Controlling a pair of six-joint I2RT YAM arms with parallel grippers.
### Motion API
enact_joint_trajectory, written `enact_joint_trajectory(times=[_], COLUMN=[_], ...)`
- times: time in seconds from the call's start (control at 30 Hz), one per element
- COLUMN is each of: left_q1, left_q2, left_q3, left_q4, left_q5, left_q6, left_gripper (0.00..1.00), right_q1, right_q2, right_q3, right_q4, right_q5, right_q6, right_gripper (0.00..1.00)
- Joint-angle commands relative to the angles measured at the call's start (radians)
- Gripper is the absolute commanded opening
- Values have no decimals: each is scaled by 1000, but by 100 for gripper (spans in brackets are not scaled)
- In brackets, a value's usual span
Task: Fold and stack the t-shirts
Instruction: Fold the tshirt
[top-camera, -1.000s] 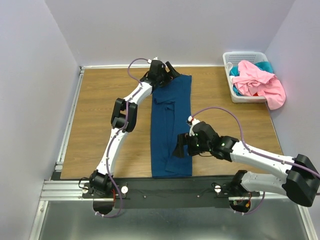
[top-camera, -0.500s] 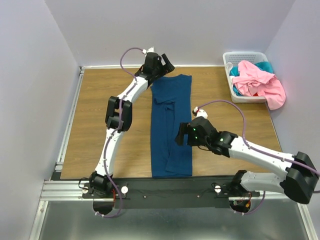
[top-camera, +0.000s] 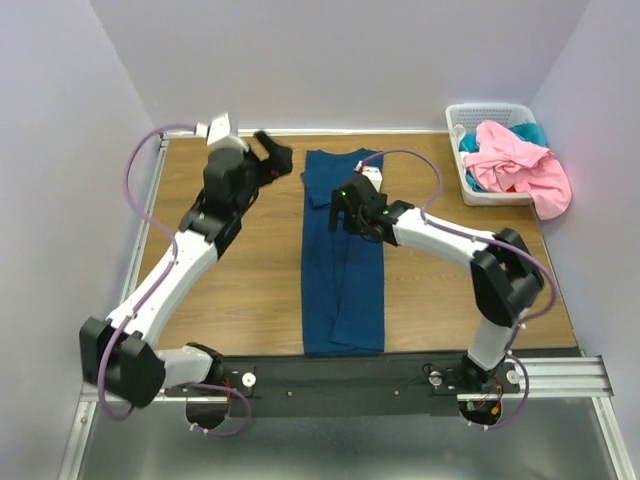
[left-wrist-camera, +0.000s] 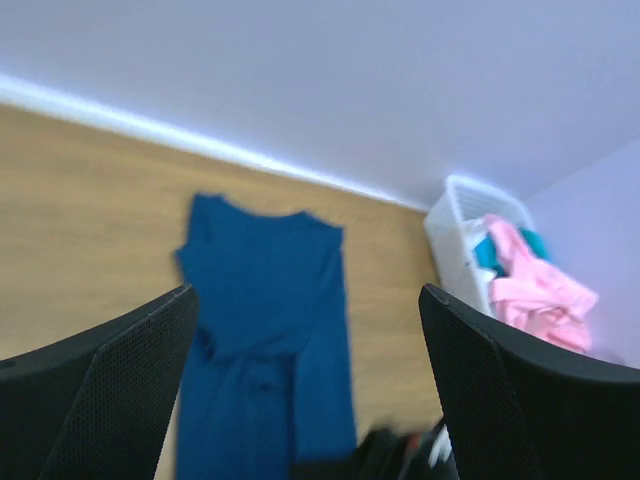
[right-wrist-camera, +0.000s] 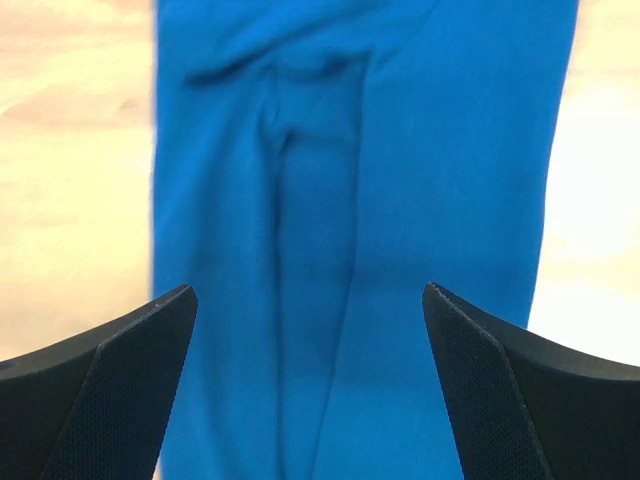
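Observation:
A dark navy-teal t-shirt (top-camera: 343, 270) lies folded into a long narrow strip down the middle of the table; it also fills the right wrist view (right-wrist-camera: 400, 180) and shows blurred in the left wrist view (left-wrist-camera: 265, 320). My right gripper (top-camera: 337, 212) hovers open over the strip's upper part, its fingers (right-wrist-camera: 120, 390) wide apart with nothing between them. Left of the strip's far end, my left gripper (top-camera: 272, 155) is raised, open and empty. A pink t-shirt (top-camera: 520, 165) is heaped in the basket over a brighter teal one (top-camera: 530, 131).
A white slatted basket (top-camera: 480, 190) stands at the far right corner of the wooden table (top-camera: 240, 260). Walls close in the back and both sides. A metal rail (top-camera: 135, 250) runs along the left edge.
The left arm has swung left and back, away from the shirt's far end. The right gripper has travelled from the strip's lower half up to its upper part. The shirt lies as before.

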Motion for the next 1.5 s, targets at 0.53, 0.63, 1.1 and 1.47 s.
enact_joint_trajectory(times=[0.53,0.63,1.1,1.47], left_q1=[-56,-58,-280,-530], left_q2=[-573,-561,-530,-360], left_q3=[-919,-919,-955,-926], left_q4=[-32,-69,-94,-57], left_q5=[87,60,189,182], left_q6=[-183,-155,-214,-290], left_gripper=[98,98,99,96], right_q1=[-154,-162,-160,-160], right_q2=[561,601,166,-267], right_q3=[435,491,282,-267], right_q4=[-18,-21,-22,-21], right_q5=[-45,-89,-234,-74], right_q6=[-185,-191,-200,-27], right_gripper=[100,100,100,100])
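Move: The near-left corner of the folded blue t-shirt lies about 37 cm back from the left gripper, 2 cm to its right and some 32 cm below; the shirt's near-right corner is about 16 cm to the right of that one. The middle of the shirt's upper part is roughly 16 cm straight ahead of the right gripper and 9 cm below, with the laundry basket some 25 cm ahead and 36 cm to the right of that gripper. Bring the open left gripper about 30 cm back and as far down to the shirt's near-left corner, tipping it down some 35 degrees and turning it clockwise late on. Meanwhile reach the open right gripper forward and down over the shirt's upper part, then draw it back, lifting clear and ending to the right of where it began. ##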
